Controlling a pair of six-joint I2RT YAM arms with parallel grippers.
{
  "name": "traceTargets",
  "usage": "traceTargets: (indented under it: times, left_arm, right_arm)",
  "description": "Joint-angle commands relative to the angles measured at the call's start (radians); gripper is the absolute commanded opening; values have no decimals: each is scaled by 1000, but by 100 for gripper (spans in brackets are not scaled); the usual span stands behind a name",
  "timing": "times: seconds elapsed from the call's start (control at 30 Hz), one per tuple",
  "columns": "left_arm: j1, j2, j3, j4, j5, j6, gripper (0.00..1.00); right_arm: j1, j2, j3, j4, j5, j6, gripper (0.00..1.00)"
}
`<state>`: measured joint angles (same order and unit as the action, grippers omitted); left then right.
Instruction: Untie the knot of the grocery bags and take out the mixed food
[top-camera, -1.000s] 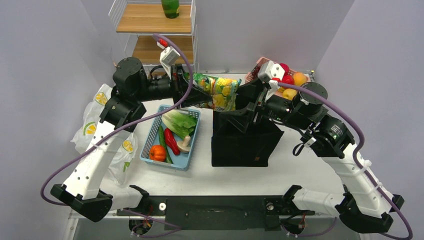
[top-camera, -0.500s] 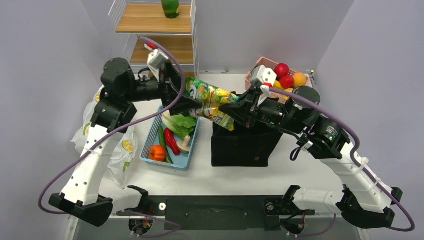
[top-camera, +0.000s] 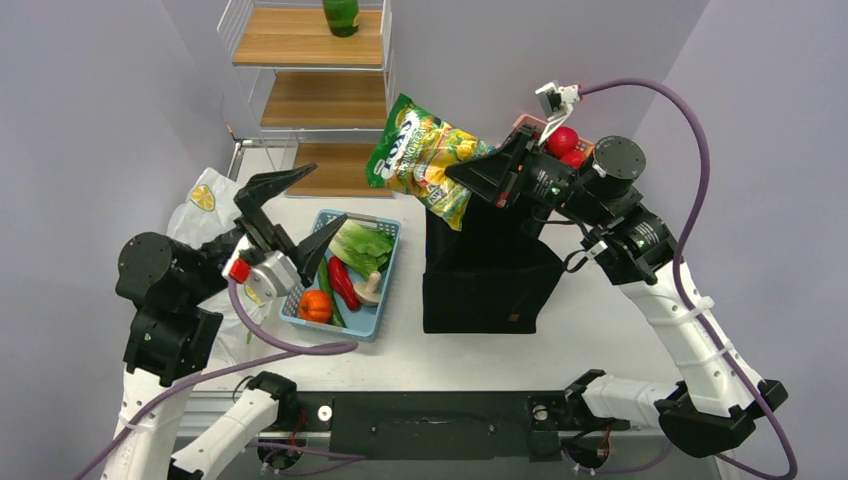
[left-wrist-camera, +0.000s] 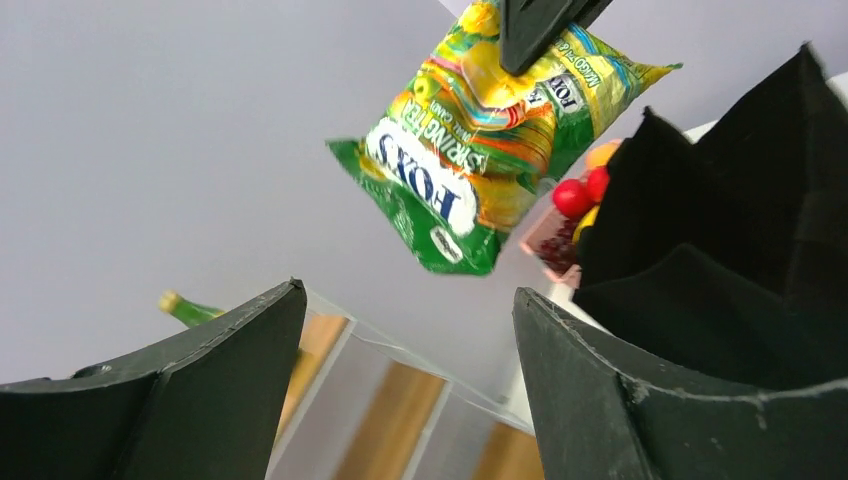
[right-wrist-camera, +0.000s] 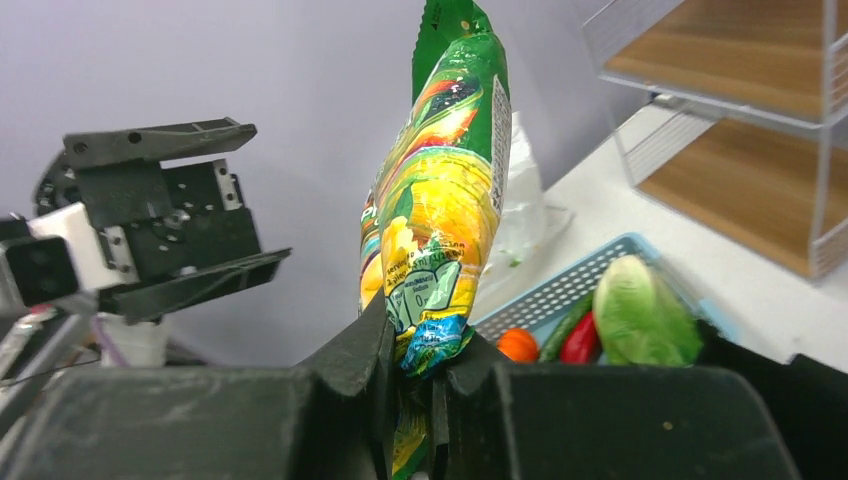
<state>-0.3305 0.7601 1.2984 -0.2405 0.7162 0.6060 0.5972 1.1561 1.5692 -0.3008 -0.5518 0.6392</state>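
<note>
My right gripper (top-camera: 468, 176) is shut on the lower end of the shiny green-and-yellow snack packet (top-camera: 423, 153), which it holds up in the air over the back left corner of the black tote (top-camera: 485, 280). In the right wrist view the packet (right-wrist-camera: 440, 210) stands up out of the shut gripper (right-wrist-camera: 420, 345). My left gripper (top-camera: 328, 194) is open and empty, raised at the left, apart from the packet (left-wrist-camera: 480, 150). The white grocery bag (top-camera: 203, 200) with citrus print lies behind the left arm. Red apples (top-camera: 562, 141) sit in a pink basket, partly hidden by the right arm.
A blue basket (top-camera: 383, 300) left of the tote holds lettuce, a red pepper, a cucumber, a mushroom and a small orange pumpkin (top-camera: 315, 305). A wire-and-wood shelf (top-camera: 310, 60) stands at the back with a green bottle (top-camera: 342, 14) on top.
My left gripper opened, let go of the packet and drew back to the left. My right gripper shut on the packet and raised it above the tote.
</note>
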Motion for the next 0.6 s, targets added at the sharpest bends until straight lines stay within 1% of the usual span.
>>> traceTargets:
  times: [0.0, 0.03, 0.07, 0.13, 0.27, 0.33, 0.43, 0.57]
  left_arm:
    - [-106, 13, -52, 13, -124, 402, 74]
    - [-143, 5, -77, 30, -134, 447, 75]
    - [-158, 3, -90, 43, -151, 522, 75]
    - [-207, 6, -107, 69, -174, 593, 75]
    - [-274, 54, -65, 20, -183, 666, 75]
    - [-321, 72, -66, 15, -186, 731, 75]
    - [-384, 80, -96, 58, -223, 828, 75]
    - [-490, 103, -118, 118, -323, 890, 74]
  right_arm:
    - [-2, 8, 11, 153, -120, 167, 0]
    - [0, 9, 7, 156, -125, 184, 0]
    - [0, 9, 6, 158, -134, 190, 0]
    - [0, 11, 3, 155, -135, 203, 0]
    - [1, 16, 5, 161, -148, 221, 0]
    - [4, 18, 5, 160, -153, 218, 0]
    - [6, 18, -6, 156, -154, 218, 0]
    - [8, 23, -21, 164, -159, 230, 0]
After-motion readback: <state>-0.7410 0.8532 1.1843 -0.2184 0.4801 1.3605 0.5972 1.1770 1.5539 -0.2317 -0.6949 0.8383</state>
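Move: Off to the left hand's right, about 14 cm away and some 5 cm farther out at nearly its own height, hangs the mixed food packet. The blue vegetable basket stands some 23 cm ahead of this hand and 6 cm to its left, the open black bag about 18 cm ahead and 27 cm to its right, 50 and 41 cm below. The right hand already grips the packet, whose middle is about 4 cm to that hand's left and 2 cm ahead. Rolling some 35 degrees about its own finger line, clockwise looking along the fingers, the left hand travels about 7 cm to the right towards the free end of the packet and sinks nearly 4 cm, fingers staying wide open. The right hand keeps its pinch and eases about 2 cm back and 1 cm left, turning roughly 10 degrees. ##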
